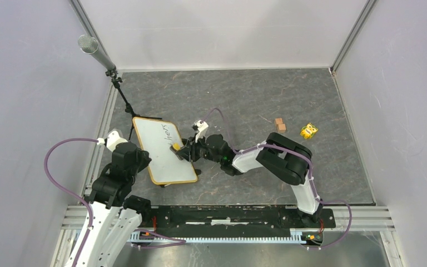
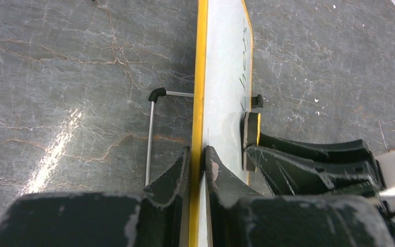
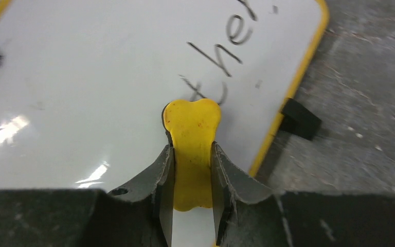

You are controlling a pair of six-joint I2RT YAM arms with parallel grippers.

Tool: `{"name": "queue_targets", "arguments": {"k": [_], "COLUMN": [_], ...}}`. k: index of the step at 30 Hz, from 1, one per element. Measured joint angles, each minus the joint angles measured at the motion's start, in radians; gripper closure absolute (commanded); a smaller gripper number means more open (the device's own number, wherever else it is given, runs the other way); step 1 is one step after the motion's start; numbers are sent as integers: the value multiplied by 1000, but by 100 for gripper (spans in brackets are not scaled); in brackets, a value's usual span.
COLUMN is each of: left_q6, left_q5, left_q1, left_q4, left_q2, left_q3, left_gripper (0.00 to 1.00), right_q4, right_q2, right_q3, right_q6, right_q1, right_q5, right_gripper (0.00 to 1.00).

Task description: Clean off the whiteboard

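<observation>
The whiteboard (image 1: 155, 153), white with a yellow frame, stands tilted at centre left. Black handwriting (image 3: 226, 46) remains on its far part, while the near part is blank. My left gripper (image 1: 139, 162) is shut on the board's left frame edge (image 2: 200, 77), one finger on each side of it, as the left wrist view shows around the gripper (image 2: 198, 154). My right gripper (image 3: 193, 154) is shut on a yellow eraser (image 3: 193, 134), whose head presses on the white surface (image 3: 82, 77) just below the writing. From above, the eraser (image 1: 176, 147) lies at the board's right half.
A microphone on a black stand (image 1: 97, 53) rises behind the board. Two tan blocks (image 1: 279, 124) and a small yellow toy (image 1: 308, 131) lie to the right. A wire leg (image 2: 151, 139) props the board from behind; a black foot (image 3: 300, 119) sticks out at its right edge.
</observation>
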Motion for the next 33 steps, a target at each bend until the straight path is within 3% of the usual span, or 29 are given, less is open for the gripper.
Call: {"name": "queue_targets", "arguments": {"k": [6,18,33], "left_q6": [0,0,-1], "left_q5": [-1,-11,-9], "left_q1": [0,0,0], "left_q4": [7,7,0], "left_q2": [0,0,2], "left_q3": [0,0,0], "left_gripper": [98,98,98], "right_q4": [-31,-198,-84], "right_q2": [32,65,110], "right_q3": [11,286,181], "right_q6": [17,-80,-37], "right_q1": [-39,39,-42], "right_q5": [6,66,40], "right_gripper": [85,85,85]}}
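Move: The remaining letters lie about 6 cm ahead of the right hand, which holds the eraser, and some 4 cm to its left, roughly level with it up the slanted board. From the right hand, the black clip on the board's low edge is about 3 cm ahead, 2 cm right and 4 cm lower. The left gripper is some 13 cm left, 4 cm back and 10 cm higher. From the left hand, the letters lie about 10 cm ahead, 8 cm right and 10 cm lower. Keep the eraser pinched in the right gripper and its pad on the whiteboard. Finish the short stroke forward and down, wipe left and up the slope about 6 cm, then come back right and down some 3 cm while working forward onto the letters. Hold the board's left edge still with the left gripper. ##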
